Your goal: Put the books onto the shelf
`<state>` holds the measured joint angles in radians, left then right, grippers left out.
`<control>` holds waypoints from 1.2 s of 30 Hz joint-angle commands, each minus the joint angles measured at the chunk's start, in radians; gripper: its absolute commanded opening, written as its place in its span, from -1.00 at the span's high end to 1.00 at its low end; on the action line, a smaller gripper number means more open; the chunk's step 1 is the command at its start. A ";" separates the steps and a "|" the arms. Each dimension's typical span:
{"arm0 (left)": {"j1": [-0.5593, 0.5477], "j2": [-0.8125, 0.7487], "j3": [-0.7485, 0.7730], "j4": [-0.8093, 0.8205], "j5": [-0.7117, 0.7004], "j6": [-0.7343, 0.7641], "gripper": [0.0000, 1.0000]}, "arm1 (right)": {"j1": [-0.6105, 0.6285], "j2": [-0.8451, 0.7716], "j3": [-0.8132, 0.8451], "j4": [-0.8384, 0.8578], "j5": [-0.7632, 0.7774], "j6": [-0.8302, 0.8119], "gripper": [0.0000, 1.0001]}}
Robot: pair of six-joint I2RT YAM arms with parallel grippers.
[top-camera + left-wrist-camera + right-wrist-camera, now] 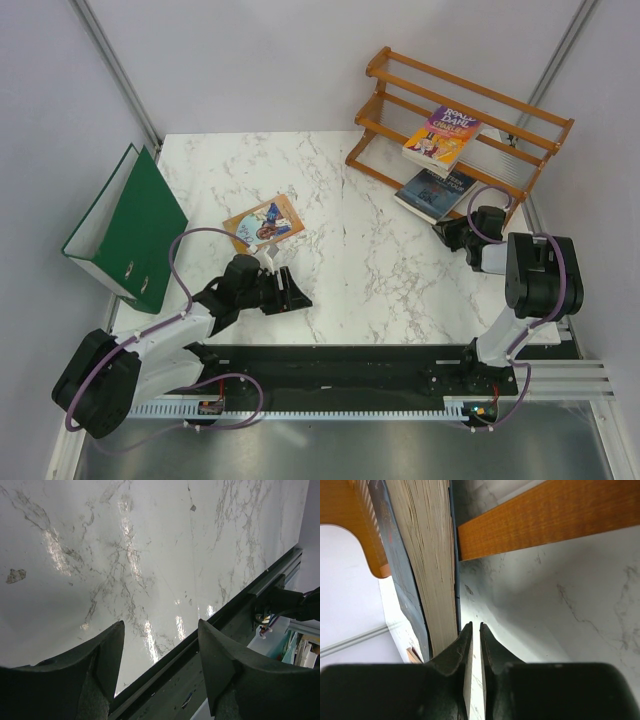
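Note:
The orange-brown shelf (385, 66) stands at the back right. A purple-and-yellow book (442, 137) lies on its upper tier. A dark blue book (436, 192) leans on the lower tier. A tan book with a round picture (264, 224) lies flat on the marble table, left of centre. My right gripper (445, 232) is just in front of the dark blue book. In the right wrist view its jaws (475, 626) stand a narrow slit apart, holding nothing, beside that book's page edge (437, 580) and below a shelf slat (545, 520). My left gripper (290, 295) (160, 622) is open and empty, low over the table's near edge.
A large green ring binder (130, 225) stands open-edged at the table's left side. The black rail (340, 360) carrying the arm bases runs along the near edge. Grey walls close in at the back and on both sides.

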<state>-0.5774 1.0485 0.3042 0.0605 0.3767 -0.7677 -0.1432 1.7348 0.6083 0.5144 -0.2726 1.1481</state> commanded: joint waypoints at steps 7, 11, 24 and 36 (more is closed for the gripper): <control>0.002 0.005 0.003 0.033 0.025 -0.010 -0.34 | -0.035 0.015 0.065 0.039 0.001 0.024 0.65; 0.002 0.004 0.003 0.033 0.025 -0.010 -0.33 | -0.039 0.028 0.085 0.035 -0.008 0.022 0.64; 0.002 0.008 0.071 -0.054 -0.021 0.036 -0.37 | -0.044 -0.024 0.053 0.004 -0.068 -0.039 0.39; 0.085 0.215 0.550 -0.360 -0.093 0.177 -0.43 | -0.038 -0.414 -0.096 -0.345 -0.097 -0.197 -0.11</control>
<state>-0.5381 1.2057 0.7341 -0.2165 0.3050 -0.6693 -0.1818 1.4387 0.5419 0.3038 -0.3481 1.0348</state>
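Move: The right hand's nearly shut fingers are at the near edge of Nineteen Eighty-Four, whose middle lies about 9 cm ahead, nearly level with the fingers. The Roald Dahl book is roughly 13 cm ahead, 3 cm left and 13 cm above; the shelf's right foot is some 16 cm right, level in depth. From the left hand, the last picture book lies about 20 cm ahead, 10 cm left and 7 cm below; the green binder stands some 40 cm left, 8 cm ahead. Right fingers push about 1 cm forward-right against Nineteen Eighty-Four, then retreat upward, opening; left hand rises forward. ##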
